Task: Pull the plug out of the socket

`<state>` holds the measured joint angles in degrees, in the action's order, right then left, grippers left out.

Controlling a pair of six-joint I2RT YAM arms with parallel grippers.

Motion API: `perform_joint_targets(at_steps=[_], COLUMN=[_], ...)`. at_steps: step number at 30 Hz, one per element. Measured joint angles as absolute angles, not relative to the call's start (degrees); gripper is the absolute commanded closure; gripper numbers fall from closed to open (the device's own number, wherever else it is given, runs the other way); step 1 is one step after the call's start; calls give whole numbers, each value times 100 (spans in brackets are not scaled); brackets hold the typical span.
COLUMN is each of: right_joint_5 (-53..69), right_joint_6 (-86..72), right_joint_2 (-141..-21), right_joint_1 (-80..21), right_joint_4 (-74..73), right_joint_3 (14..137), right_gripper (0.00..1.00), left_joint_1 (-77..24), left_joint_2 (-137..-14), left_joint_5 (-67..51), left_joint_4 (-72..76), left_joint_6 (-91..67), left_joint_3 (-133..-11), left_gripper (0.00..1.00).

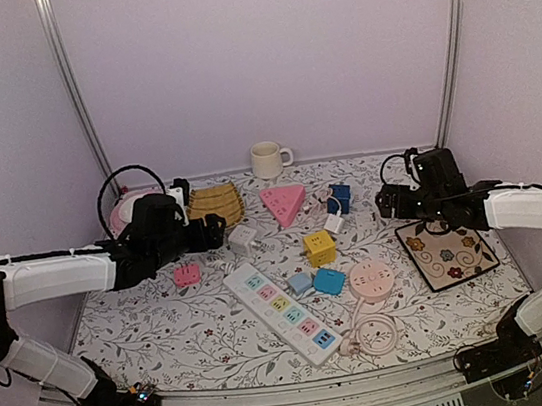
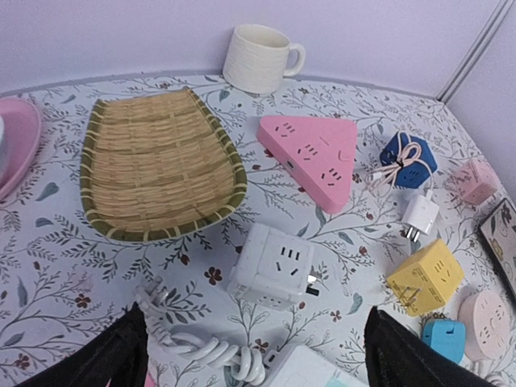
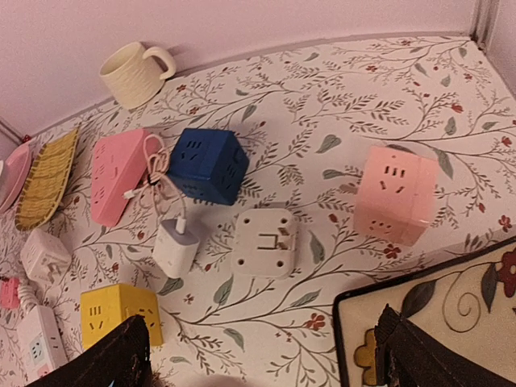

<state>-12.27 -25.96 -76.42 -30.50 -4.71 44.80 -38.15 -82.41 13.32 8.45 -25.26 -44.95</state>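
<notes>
My left gripper (image 1: 216,229) (image 2: 258,363) is open and empty. It hovers just near of a white cube socket (image 2: 274,264) (image 1: 243,237), whose metal prongs stick out on its right side. The end of a white power strip (image 1: 282,310) and its coiled cord (image 2: 201,347) lie between the fingers. My right gripper (image 1: 384,202) (image 3: 266,363) is open and empty, near of a flat white adapter (image 3: 264,240) lying prongs up. A white charger (image 3: 175,248) is cabled to a blue cube socket (image 3: 208,164). I cannot tell which plug sits in a socket.
A yellow cube (image 1: 320,247), a pink triangle socket (image 1: 283,202), a pink cube (image 3: 397,193), a round pink socket (image 1: 371,280) and two blue blocks (image 1: 329,281) lie around. A wicker basket (image 1: 216,204), mug (image 1: 267,159) and pink plate (image 1: 126,213) stand at the back. A floral tray (image 1: 447,251) lies right.
</notes>
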Motion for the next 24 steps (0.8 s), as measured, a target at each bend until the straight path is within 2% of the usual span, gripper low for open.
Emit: perform_joint_targets(at_steps=[8, 19, 24], right_joint_5=[-1487, -1955, -2112], right_joint_6=[-2300, -1651, -1363], right_joint_2=[-6906, -6969, -7452], right_joint_1=[-1809, -703, -276], right_joint_4=[639, 2401, 3295], right_joint_3=[3492, 2904, 2545], right_gripper=[1, 1, 1], left_joint_1=[-3439, -2875, -2687], left_joint_2=[-7240, -6724, -6689], left_joint_5=[2115, 2912, 3083], left_joint_4=[1114, 1441, 1463], left_joint_6=[-2451, -2233, -2167], left_joint_3=[-3736, -3260, -3026], left_gripper=[3, 3, 3])
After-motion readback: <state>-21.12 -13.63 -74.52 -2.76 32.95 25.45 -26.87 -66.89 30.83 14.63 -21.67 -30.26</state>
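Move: The white plug, already off the power strip, lies free about 8 cm ahead of the left hand, 7 cm to its right and 13 cm below. From there the pink plug is some 2 cm back and 8 cm left, and the bamboo tray about 20 cm straight ahead. The white plug lies about 40 cm left and 5 cm ahead of the right hand, whose yellow cube is 17 cm left, 3 cm back, and patterned tray 14 cm right, 6 cm back. Touching nothing, both wide-open hands swing apart towards their own sides. The left goes about 15 cm left, away from the white plug, arching up slightly before easing down, and turns some 25 degrees counter-clockwise. The faster right sweeps roughly 21 cm to its right, away from the yellow cube, turning about 30 degrees clockwise as its fingers tip up. ##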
